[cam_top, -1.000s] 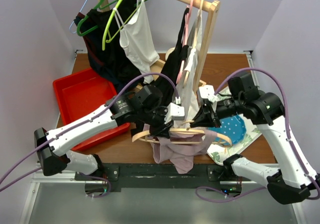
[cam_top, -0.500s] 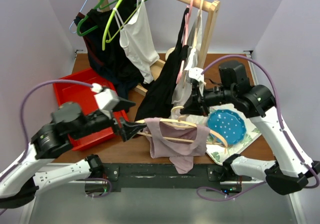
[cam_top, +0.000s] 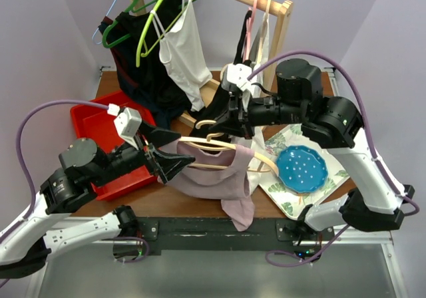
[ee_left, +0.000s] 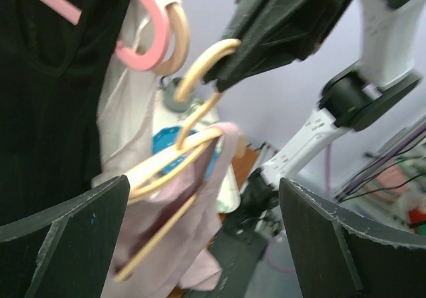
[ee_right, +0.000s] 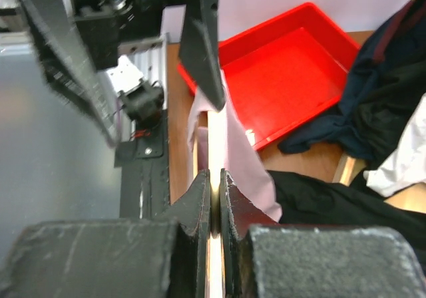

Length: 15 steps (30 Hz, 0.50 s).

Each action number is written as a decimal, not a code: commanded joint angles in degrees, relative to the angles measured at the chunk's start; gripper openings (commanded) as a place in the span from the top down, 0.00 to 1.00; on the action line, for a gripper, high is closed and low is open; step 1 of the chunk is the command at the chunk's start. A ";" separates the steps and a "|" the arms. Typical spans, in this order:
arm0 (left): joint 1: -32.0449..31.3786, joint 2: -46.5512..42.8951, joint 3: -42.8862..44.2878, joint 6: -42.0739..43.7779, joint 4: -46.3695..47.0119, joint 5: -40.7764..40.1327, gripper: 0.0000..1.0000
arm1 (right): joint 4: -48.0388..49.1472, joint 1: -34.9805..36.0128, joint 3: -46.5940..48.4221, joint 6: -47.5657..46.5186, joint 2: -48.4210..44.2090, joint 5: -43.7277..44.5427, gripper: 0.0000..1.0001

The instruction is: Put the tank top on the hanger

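The pale wooden hanger [cam_top: 200, 140] hangs in the air over the table's front, and my right gripper [cam_top: 214, 126] is shut on its hook. The dusty-mauve tank top [cam_top: 213, 178] is draped over the hanger's arms and sags below them. My left gripper [cam_top: 174, 150] stands open at the hanger's left end, with nothing between its fingers. The left wrist view shows the hanger [ee_left: 174, 157] and tank top [ee_left: 180, 245] ahead of the open left gripper [ee_left: 206, 245]. In the right wrist view the right gripper [ee_right: 214, 198] pinches the hanger [ee_right: 214, 155] beside the tank top [ee_right: 243, 158].
A red tray [cam_top: 100, 122] lies at the left. A wooden rack [cam_top: 279, 38] at the back holds black garments [cam_top: 146, 65], a white tank top [cam_top: 186, 52], green hangers [cam_top: 150, 18] and a pink hanger [cam_top: 251, 18]. A blue plate [cam_top: 301, 168] sits at the right.
My left gripper opened, let go and drew back to the left. My right gripper carried the hanger with the tank top up and toward the rack.
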 commanded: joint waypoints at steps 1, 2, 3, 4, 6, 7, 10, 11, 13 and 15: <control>0.17 0.22 -2.04 -10.05 10.96 2.60 0.00 | 7.84 1.97 7.44 5.27 3.12 11.07 1.00; 0.17 0.30 -3.88 -11.63 14.11 3.12 0.00 | 8.37 2.67 8.84 5.89 3.75 12.39 1.00; 0.17 0.48 -4.42 -14.61 15.09 3.13 0.00 | 8.99 3.03 9.55 7.02 4.36 13.54 1.00; 0.17 0.56 -4.77 -15.77 15.97 3.39 0.00 | 9.69 3.47 10.34 7.30 5.76 14.68 1.00; 0.17 0.65 -6.71 -19.71 19.31 3.04 0.01 | 11.09 5.05 12.62 8.26 7.08 19.16 1.00; 0.08 0.31 -8.71 -20.87 22.11 2.08 0.03 | 11.54 5.40 14.11 8.53 8.40 20.74 1.00; 0.08 -0.66 -11.36 -25.62 24.15 -2.82 0.04 | 13.21 6.19 15.79 9.15 9.99 25.75 1.00; 0.08 -1.01 -12.24 -26.58 24.42 -4.42 0.04 | 13.47 6.46 16.06 10.89 10.95 27.77 1.00; 0.08 -2.06 -15.83 -29.92 28.70 -8.54 0.04 | 14.26 6.55 15.89 11.78 11.92 28.58 1.00; -0.18 -2.07 -17.51 -32.99 29.52 -10.66 0.04 | 14.79 6.81 15.53 12.57 13.06 30.50 1.00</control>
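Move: The right gripper already holds the wooden hanger near its hook, with the tank top draped on it. The free stretch of rail lies about 30 cm ahead of the right hand and some 5 cm higher. The pink hanger is 20 cm ahead and 7 cm right of that hand; the white top is 26 cm ahead, 11 cm left and lower. From the open left hand, the tank top's middle is about 6 cm right, 1 cm back and 10 cm down. Keep the right gripper shut on the hanger and carry it forward and left towards the rack, about 9 cm in all and rising slightly, while swinging the wrist some 20 degrees clockwise. Meanwhile ease the wide-open left gripper about 3 cm right beside the draped tank top, rolling it counter-clockwise as seen from behind the hand; don't close it. ##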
